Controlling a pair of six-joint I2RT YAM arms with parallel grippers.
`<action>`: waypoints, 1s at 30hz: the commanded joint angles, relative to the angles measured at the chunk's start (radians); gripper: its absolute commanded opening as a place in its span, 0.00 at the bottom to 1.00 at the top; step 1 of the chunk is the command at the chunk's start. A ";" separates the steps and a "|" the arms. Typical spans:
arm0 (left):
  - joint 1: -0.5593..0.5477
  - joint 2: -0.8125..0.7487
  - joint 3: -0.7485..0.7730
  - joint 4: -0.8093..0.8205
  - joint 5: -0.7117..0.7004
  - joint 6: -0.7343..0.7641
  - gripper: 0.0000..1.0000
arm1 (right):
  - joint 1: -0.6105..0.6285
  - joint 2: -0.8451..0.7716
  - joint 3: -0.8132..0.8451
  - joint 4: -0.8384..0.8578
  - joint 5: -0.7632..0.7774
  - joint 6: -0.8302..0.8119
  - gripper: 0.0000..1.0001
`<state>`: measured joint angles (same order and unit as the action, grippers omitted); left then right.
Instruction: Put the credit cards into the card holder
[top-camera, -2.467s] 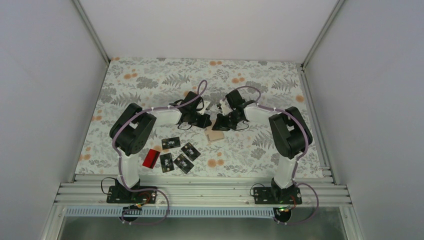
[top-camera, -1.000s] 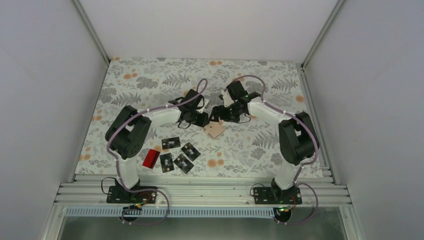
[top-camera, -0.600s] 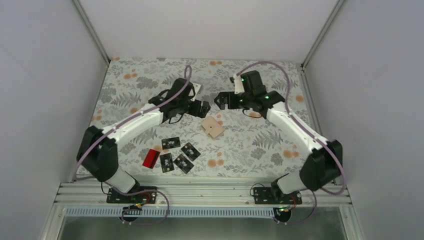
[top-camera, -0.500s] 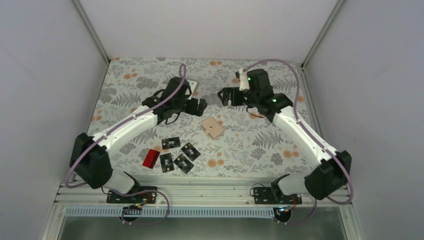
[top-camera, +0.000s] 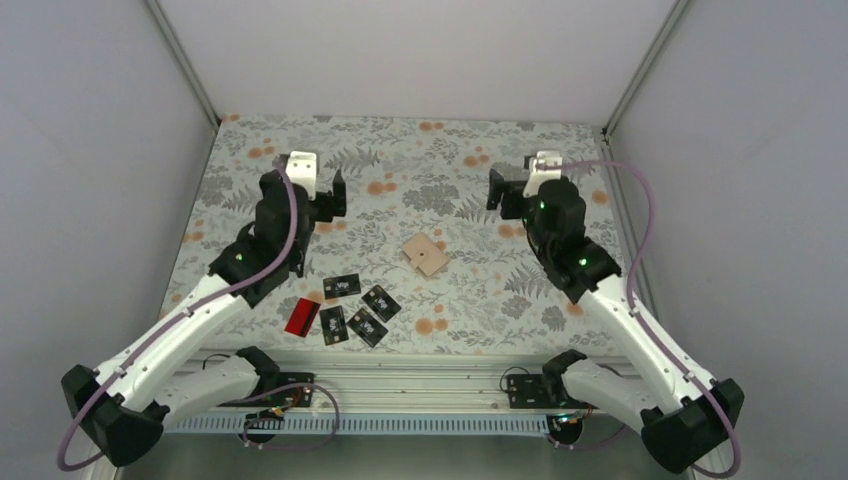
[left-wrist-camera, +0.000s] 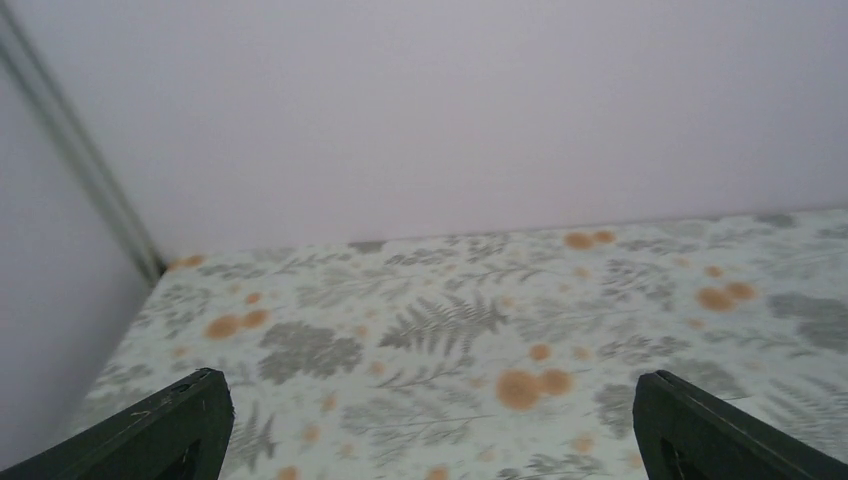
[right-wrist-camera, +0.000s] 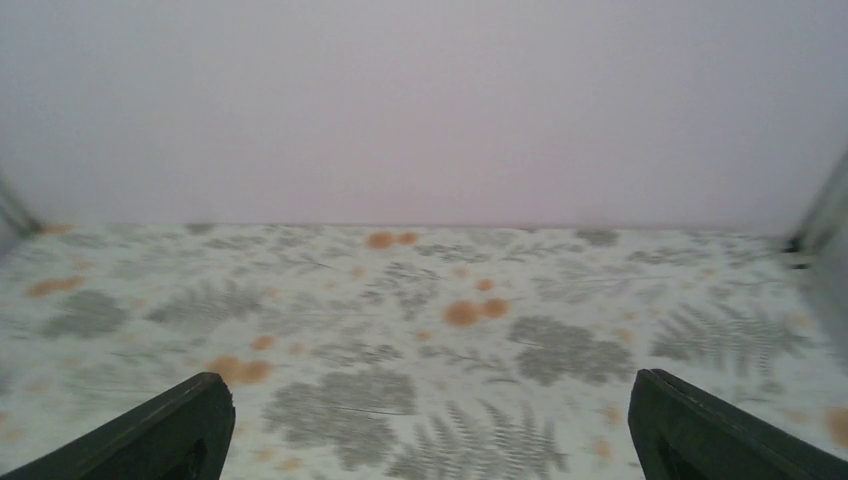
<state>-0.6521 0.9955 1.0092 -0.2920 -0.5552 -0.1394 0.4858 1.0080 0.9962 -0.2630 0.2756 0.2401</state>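
Observation:
The tan card holder (top-camera: 424, 256) lies folded shut on the floral table, mid-table, with nothing touching it. Several credit cards lie loose to its near left: black ones (top-camera: 342, 286) (top-camera: 381, 302) (top-camera: 367, 327) and a red one (top-camera: 301, 316). My left gripper (top-camera: 304, 188) is raised high over the far left, open and empty. My right gripper (top-camera: 536, 186) is raised over the far right, also open and empty. In the left wrist view the left gripper (left-wrist-camera: 430, 410) frames only tablecloth. The right gripper (right-wrist-camera: 430, 410) shows the same in its wrist view. No cards or holder appear in either wrist view.
White walls close the table at the back and sides, with metal corner posts (top-camera: 185, 62) at the far corners. An aluminium rail (top-camera: 420, 385) runs along the near edge by the arm bases.
Both arms have lifted off the card holder and swung apart, left arm to the far left, right arm to the far right. Both grippers opened. The holder stays on the table.

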 joint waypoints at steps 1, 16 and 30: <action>0.038 -0.051 -0.195 0.247 -0.106 0.138 1.00 | -0.033 -0.064 -0.241 0.296 0.196 -0.215 1.00; 0.333 0.031 -0.620 0.706 0.031 0.157 1.00 | -0.385 0.048 -0.726 0.845 0.025 -0.247 1.00; 0.452 0.360 -0.698 1.091 0.106 0.247 0.99 | -0.471 0.344 -0.695 1.211 -0.308 -0.274 1.00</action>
<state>-0.2165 1.2869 0.3019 0.6250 -0.5159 0.0547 0.0216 1.2850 0.2474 0.7769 0.0769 -0.0128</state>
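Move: The closed tan card holder lies on the table some 21 cm to the right of the left gripper, nearly level with it fore-and-aft and about 33 cm below. For the right gripper it is roughly 15 cm to the left, level, about 32 cm down. From the left gripper, on the table, the upper black card is 3 cm right and 6 back, the black card nearest the holder 12 right and 10 back, the red card 6 left and 13 back. Lower both empty, wide-open grippers about 21 cm while spreading them apart: take the left one some 14 cm left, the right one about as far right, then let the right ease slightly back left and forward. Turn the left hand about 20 degrees counter-clockwise, the right as much clockwise before easing part of it back. Touch nothing. ##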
